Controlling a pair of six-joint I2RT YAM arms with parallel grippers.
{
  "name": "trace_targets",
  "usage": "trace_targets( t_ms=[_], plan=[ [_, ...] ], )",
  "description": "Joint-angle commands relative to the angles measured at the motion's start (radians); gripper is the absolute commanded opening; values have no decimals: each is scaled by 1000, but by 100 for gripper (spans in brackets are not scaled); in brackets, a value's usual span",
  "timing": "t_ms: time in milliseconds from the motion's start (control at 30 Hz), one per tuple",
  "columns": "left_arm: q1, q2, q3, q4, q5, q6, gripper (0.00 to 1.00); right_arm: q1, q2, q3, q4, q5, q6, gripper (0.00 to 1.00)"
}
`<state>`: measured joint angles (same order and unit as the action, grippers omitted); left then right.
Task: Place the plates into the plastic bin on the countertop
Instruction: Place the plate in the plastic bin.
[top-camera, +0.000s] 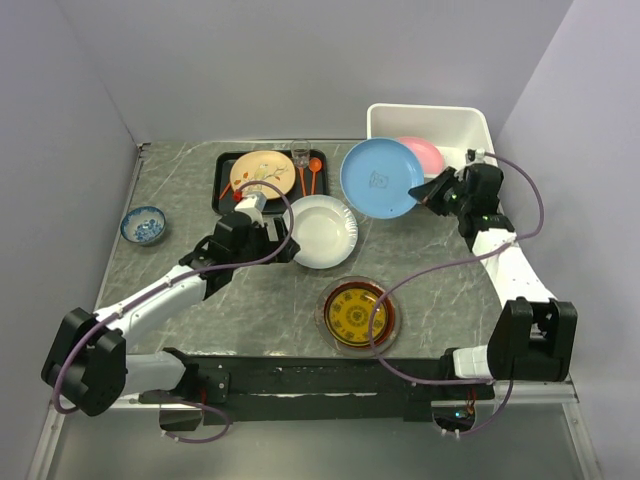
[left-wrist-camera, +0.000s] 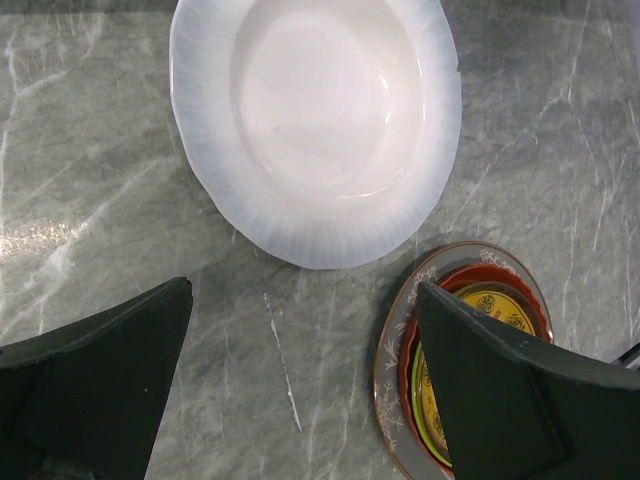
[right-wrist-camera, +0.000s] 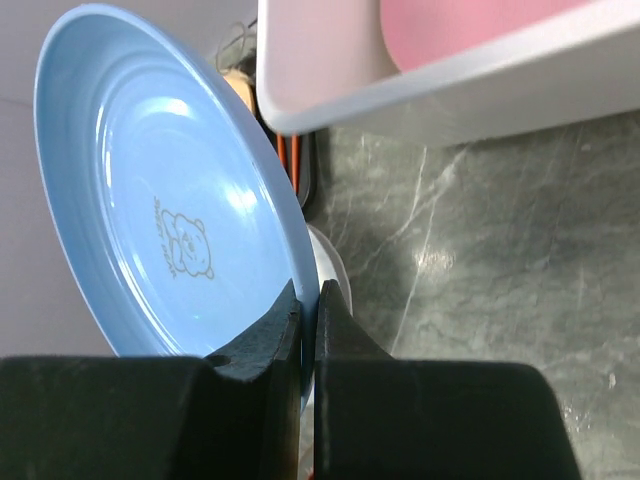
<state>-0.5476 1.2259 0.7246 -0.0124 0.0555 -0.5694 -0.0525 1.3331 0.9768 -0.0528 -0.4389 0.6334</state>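
Observation:
A light blue plate (top-camera: 378, 178) with a bear drawing (right-wrist-camera: 185, 245) hangs tilted just left of the white plastic bin (top-camera: 430, 111), and my right gripper (top-camera: 424, 192) (right-wrist-camera: 308, 292) is shut on its rim. A pink plate (top-camera: 424, 153) lies inside the bin. A white plate (top-camera: 322, 232) (left-wrist-camera: 315, 120) rests on the countertop (top-camera: 180, 185). My left gripper (top-camera: 265, 215) (left-wrist-camera: 303, 292) stands open and empty just short of it. A gold-patterned dark red plate (top-camera: 357, 314) (left-wrist-camera: 490, 300) tops a stack near the front. A cream floral plate (top-camera: 260, 174) sits on the black tray (top-camera: 224, 170).
A small blue-patterned bowl (top-camera: 143, 224) stands at the left. Orange utensils (top-camera: 311, 176) and a clear glass (top-camera: 300, 153) lie on the tray's right side. Walls close in the left, back and right sides.

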Motion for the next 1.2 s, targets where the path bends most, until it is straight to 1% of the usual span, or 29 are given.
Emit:
trace_targets(
  t_ms=[0, 100, 133, 200, 433, 767, 867, 1033, 1167],
  plan=[
    [-5, 0, 50, 15, 4, 6, 99, -26, 50, 112, 2, -32, -15, 0],
    [-5, -9, 55, 14, 1, 9, 99, -50, 72, 126, 19, -35, 0, 0],
    [-5, -12, 58, -18, 1, 11, 99, -58, 80, 129, 27, -40, 5, 0],
    [-5, -22, 59, -27, -3, 11, 99, -69, 100, 151, 39, -44, 21, 0],
    [-5, -23, 70, -51, -10, 35, 99, -72, 190, 244, 50, -58, 71, 0],
    [-3, 35, 88, -20, 37, 51, 99, -83, 279, 365, 44, 0, 88, 0],
    [-5, 61, 95, -11, 50, 55, 99, -90, 302, 414, 19, 15, 81, 0],
    [-5, 87, 104, 5, 67, 59, 99, -101, 330, 473, -15, 84, 61, 0],
    [-5, 104, 102, 3, 75, 59, 99, -113, 379, 520, -21, 91, 80, 0]
  ],
)
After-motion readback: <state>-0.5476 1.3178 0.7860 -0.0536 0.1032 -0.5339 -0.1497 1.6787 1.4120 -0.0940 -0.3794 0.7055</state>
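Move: The plastic bin's middle lies about 13 cm ahead of the right hand, 5 cm to its right and some 15 cm below. Already in the bin, the pink plate sits about 11 cm ahead, 1 cm right and 18 cm down. The white plate on the counter is about 22 cm left of the right hand, 7 cm back and 21 cm lower. From the left hand, the bin is roughly 24 cm ahead, 36 cm right and 7 cm below. Forward and to the right, the right hand carries the blue plate in over the near side of the bin, going some 10 cm forward and 6 cm right, and climbing about 4 cm, nearly all of it in the second half. The fingers keep their pinch on the plate's right rim while the wrist swings about 10 degrees clockwise. ##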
